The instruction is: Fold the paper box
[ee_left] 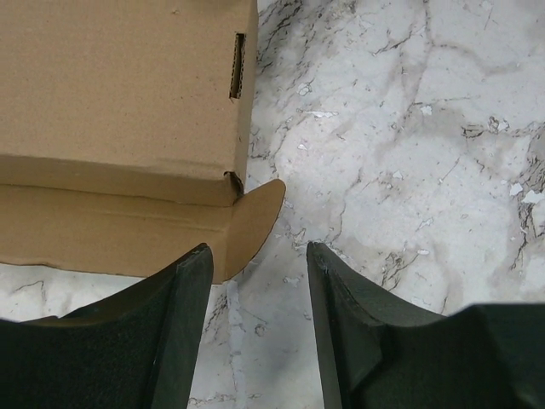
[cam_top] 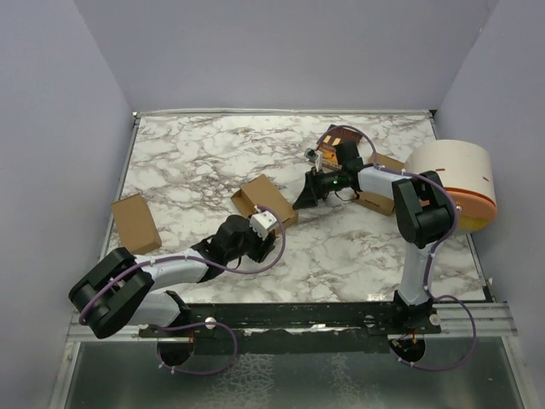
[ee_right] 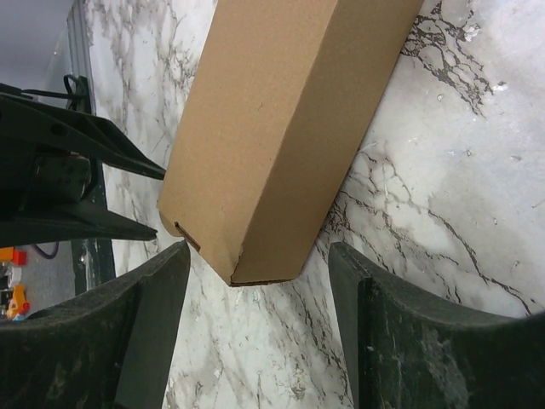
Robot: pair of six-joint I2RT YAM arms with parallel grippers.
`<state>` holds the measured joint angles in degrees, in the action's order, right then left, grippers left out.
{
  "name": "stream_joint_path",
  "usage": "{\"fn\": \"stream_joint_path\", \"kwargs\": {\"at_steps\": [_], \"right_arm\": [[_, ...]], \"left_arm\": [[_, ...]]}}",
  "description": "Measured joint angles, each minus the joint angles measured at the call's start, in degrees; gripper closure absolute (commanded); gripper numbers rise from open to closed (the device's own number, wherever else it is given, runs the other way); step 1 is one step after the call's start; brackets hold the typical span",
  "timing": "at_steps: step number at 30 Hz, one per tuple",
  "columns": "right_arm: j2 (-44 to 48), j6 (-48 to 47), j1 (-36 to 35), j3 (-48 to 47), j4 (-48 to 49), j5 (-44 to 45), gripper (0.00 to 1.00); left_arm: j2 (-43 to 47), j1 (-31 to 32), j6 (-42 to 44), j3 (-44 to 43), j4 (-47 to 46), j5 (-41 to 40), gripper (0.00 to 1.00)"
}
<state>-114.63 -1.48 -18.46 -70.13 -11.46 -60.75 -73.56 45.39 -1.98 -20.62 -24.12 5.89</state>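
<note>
The paper box (cam_top: 260, 196) is plain tan cardboard and lies near the middle of the marble table. In the left wrist view the paper box (ee_left: 119, 102) fills the upper left, with a long flap and a rounded tab (ee_left: 255, 217) lying flat towards my fingers. My left gripper (cam_top: 268, 220) (ee_left: 255, 249) is open at that tab, with its lower end showing between the jaws. In the right wrist view the paper box (ee_right: 281, 128) shows one closed end. My right gripper (cam_top: 301, 196) (ee_right: 260, 251) is open at that end's corner, not touching it.
A second tan box (cam_top: 136, 223) lies at the left table edge. A third tan piece (cam_top: 381, 198) sits under my right arm. A white drum with an orange band (cam_top: 456, 181) stands at the right edge, and a dark printed booklet (cam_top: 336, 149) lies behind the right wrist.
</note>
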Motion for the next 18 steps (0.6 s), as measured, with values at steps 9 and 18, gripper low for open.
{"fn": "stream_joint_path", "kwargs": {"at_steps": [9, 18], "right_arm": [[-0.5, 0.9, 0.0, 0.0, 0.6, -0.1, 0.35], [-0.6, 1.2, 0.0, 0.0, 0.8, -0.2, 0.35]], "left_arm": [[-2.1, 0.0, -0.5, -0.7, -1.6, -0.9, 0.58], [-3.5, 0.0, -0.9, -1.5, -1.6, -1.4, 0.71]]}}
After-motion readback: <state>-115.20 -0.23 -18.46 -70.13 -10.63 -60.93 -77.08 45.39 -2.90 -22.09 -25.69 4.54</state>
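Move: The small ear at the right-hand end of the box's near flap lies about 3 cm ahead of the left hand, 1 cm to its right and 1 cm below. The box's middle is some 11 cm ahead of that hand and 1 cm to its left, slightly lower; the right gripper's fingertips stand about 11 cm ahead and 8 cm to its right, around the box's right end. From the right hand, the ear lies roughly 8 cm back, 7 cm to the left and 2 cm lower. No clear contact yet: the left fingers narrow from about half open to about a third, one on each side of the flap's ear, while the hand creeps roughly 1 cm forward towards the ear. The hand lifts a touch at first, then sinks to end about half a centimetre lower, with its wrist held nearly steady. ##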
